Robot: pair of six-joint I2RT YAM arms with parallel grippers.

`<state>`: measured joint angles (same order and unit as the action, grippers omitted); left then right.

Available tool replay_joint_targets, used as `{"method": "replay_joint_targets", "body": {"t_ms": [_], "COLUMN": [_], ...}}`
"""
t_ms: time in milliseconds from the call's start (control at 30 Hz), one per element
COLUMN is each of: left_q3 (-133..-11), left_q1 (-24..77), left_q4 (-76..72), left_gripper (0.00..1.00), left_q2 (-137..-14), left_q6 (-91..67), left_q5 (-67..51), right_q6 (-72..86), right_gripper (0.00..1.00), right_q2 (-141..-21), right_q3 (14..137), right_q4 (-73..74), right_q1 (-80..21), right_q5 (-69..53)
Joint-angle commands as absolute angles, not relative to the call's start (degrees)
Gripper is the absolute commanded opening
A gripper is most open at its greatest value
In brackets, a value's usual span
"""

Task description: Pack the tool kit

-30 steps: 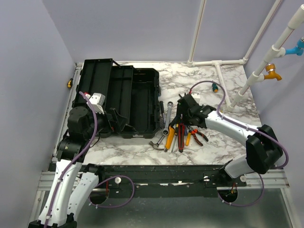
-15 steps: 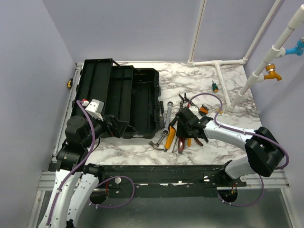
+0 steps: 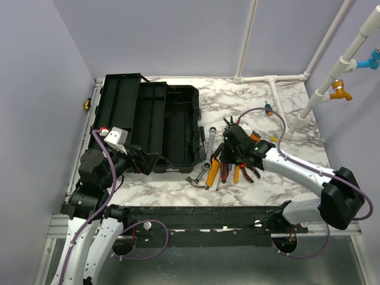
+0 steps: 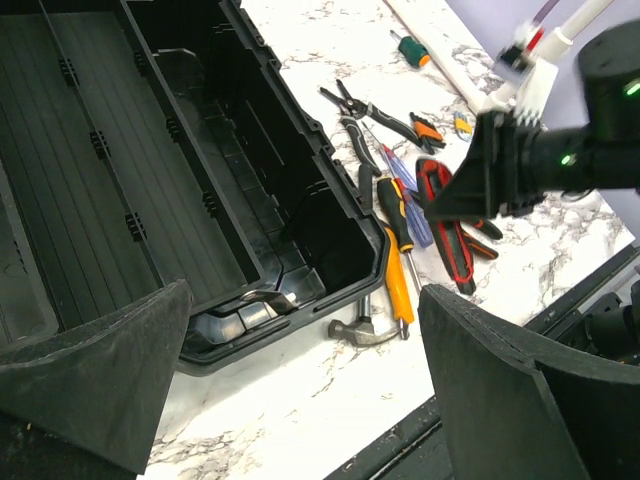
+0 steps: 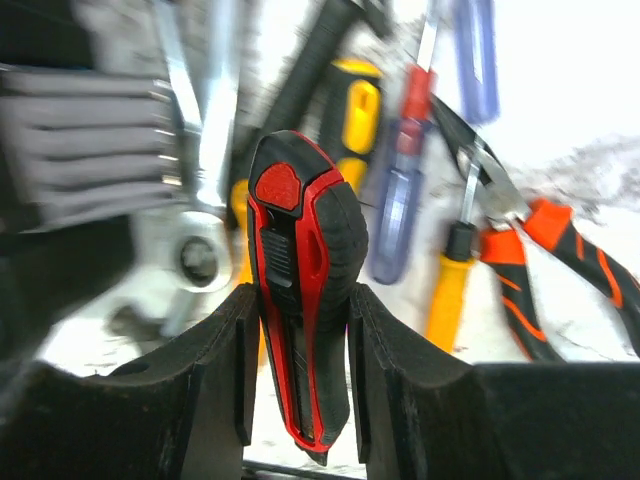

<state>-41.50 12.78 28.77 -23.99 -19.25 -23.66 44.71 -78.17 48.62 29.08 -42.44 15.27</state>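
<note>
The black toolbox [image 3: 178,98] lies open at the back left, its deep tub [image 4: 330,215] bare inside. Hand tools lie in a heap to its right: a hammer [image 3: 195,179], a yellow-handled screwdriver [image 3: 212,172], wrenches [image 3: 208,145] and orange pliers [image 3: 246,172]. My right gripper [image 3: 229,155] is just above this heap. Its fingers [image 5: 215,370] press both sides of a red-and-black utility knife [image 5: 305,260], which is held up above the tools. My left gripper [image 3: 148,160] hangs wide open over the toolbox's near corner, holding nothing [image 4: 305,300].
A small green-and-orange screwdriver [image 3: 268,108] and dark needle-nose pliers [image 3: 228,123] lie further back. White pipes [image 3: 279,101] run along the back right of the marble table. The black front rail [image 3: 190,217] borders the near edge.
My right gripper's jaws closed in on the red-and-black knife. The left arm barely moved, jaws still wide.
</note>
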Motion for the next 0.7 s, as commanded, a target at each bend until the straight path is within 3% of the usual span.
{"method": "replay_joint_targets", "body": {"t_ms": [0, 200, 433, 667], "left_q3": [-40.8, -40.6, -40.9, -41.7], "left_q1": [13.1, 13.1, 13.1, 13.1], "left_q4": [27.6, 27.7, 28.6, 30.8], "left_gripper": [0.98, 0.99, 0.98, 0.98], "left_q2": [-23.3, -23.1, -22.4, -20.1], "left_q6": [-18.5, -18.5, -18.4, -19.0], "left_q5": [-23.7, -22.9, -19.1, -8.6], "right_q6": [43.1, 42.1, 44.1, 45.6], "right_gripper": [0.11, 0.10, 0.06, 0.08], "right_q2": [-73.6, -75.9, -88.9, -102.8], "right_q3": [55.4, 61.5, 73.6, 88.3], "right_q4": [26.9, 17.4, 8.7, 4.4], "right_q1": [-42.8, -42.8, -43.0, -45.2], "right_q5": [11.3, 2.6, -9.7, -9.5]}}
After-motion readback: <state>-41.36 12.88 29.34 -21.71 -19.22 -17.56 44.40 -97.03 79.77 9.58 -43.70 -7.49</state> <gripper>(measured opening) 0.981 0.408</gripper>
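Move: The deep compartment of the open toolbox, where I am taking the red knife already in my right fingers, has its middle about 18 cm left and 16 cm ahead of that hand, roughly level with it. Under my right hand, some 5 cm lower, the yellow cutter lies about 5 cm left, the wrench 7 cm left and 9 cm ahead, the red-black pliers 9 cm right. From my left hand the compartment is about 23 cm ahead, 8 cm right and 18 cm lower. Keeping the red knife pinched, I sweep my right hand left some 19 cm and raise it about 15 cm, mostly early on, while reaching forward about 9 cm, over the wrench and the toolbox's right wall to above the deep compartment. On the way I swing the fingers round to point more to the left, turning the hand nearly 40 degrees. ##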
